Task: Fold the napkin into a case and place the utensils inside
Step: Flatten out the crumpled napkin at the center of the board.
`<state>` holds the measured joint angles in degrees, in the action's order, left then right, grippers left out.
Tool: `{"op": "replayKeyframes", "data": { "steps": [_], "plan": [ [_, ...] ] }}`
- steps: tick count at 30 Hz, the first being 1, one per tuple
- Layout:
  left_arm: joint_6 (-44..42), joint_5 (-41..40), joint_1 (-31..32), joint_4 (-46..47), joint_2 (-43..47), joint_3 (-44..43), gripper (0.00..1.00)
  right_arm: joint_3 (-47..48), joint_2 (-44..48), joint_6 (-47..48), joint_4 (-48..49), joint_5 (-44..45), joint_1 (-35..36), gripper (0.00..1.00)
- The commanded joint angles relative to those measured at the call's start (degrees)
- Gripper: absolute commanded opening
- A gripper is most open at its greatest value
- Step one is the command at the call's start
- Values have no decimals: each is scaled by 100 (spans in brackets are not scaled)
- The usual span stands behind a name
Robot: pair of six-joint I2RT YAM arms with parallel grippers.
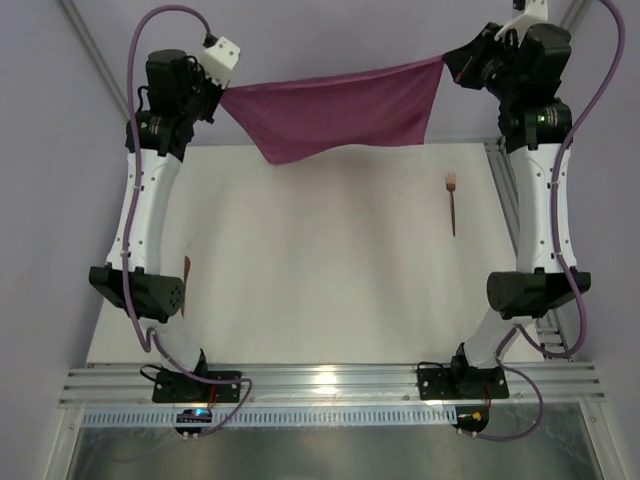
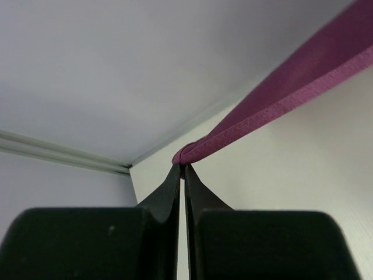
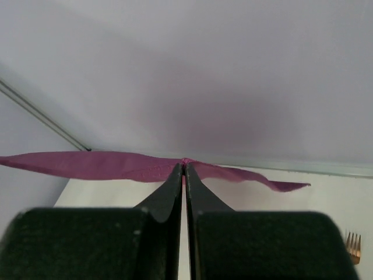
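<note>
The maroon napkin (image 1: 335, 112) hangs stretched in the air above the far edge of the table, sagging down to a point at its lower left. My left gripper (image 1: 224, 92) is shut on its left corner and my right gripper (image 1: 444, 63) on its right corner. In the left wrist view the cloth (image 2: 280, 99) runs up to the right from the closed fingertips (image 2: 182, 167). In the right wrist view the napkin (image 3: 105, 165) spreads to both sides of the pinching gripper (image 3: 184, 168). A copper fork (image 1: 452, 203) lies on the table at the right, its tines (image 3: 351, 246) just showing. A second copper utensil (image 1: 187, 284) lies beside the left arm, partly hidden.
The white table top (image 1: 320, 260) lies below the raised cloth. A metal rail (image 1: 505, 200) runs along the right edge, and a grey frame bar (image 1: 330, 382) crosses the near edge by the arm bases. Pale walls close in the far side.
</note>
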<state>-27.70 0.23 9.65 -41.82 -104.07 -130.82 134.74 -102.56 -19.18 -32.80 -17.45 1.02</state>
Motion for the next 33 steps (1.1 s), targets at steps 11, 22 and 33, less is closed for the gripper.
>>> {"op": "replayKeyframes", "data": {
  "steps": [11, 22, 33],
  "plan": [
    [-956, 1514, 28, -263, 2153, 4922, 0, -7904, 4497, 240, 1206, 795, 434, 4],
    [-1711, 2156, 55, -1572, 3866, 7385, 0, -10063, 6222, -788, 407, 928, 1313, 4],
    [-1976, 2218, 55, -3077, 4720, 7757, 0, -10099, 6846, -1281, -525, 1033, 1744, 4]
  ]
}}
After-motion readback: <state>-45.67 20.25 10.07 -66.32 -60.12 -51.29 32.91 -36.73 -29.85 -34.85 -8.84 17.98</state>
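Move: Each hand holds a corner of the napkin high over the far part of the board. The board's centre lies about 13 cm back, 22 cm right and 39 cm below the left hand. It is some 12 cm back, 22 cm left and 47 cm below the right. The brown utensil lies 30 cm back and 10 cm left of the left hand, the fork about 2 cm ahead and 14 cm right of the right hand, both on the board. Down and back together, both hands swing the held napkin in one fast sweep of roughly 30 cm each way, dropping steeply first; the left then draws mainly back, and both ease off low over the near part of the board. The fingers stay shut on the two corners while the wrists tip down, about 55 degrees left and 40 right, the left also turning clockwise. ##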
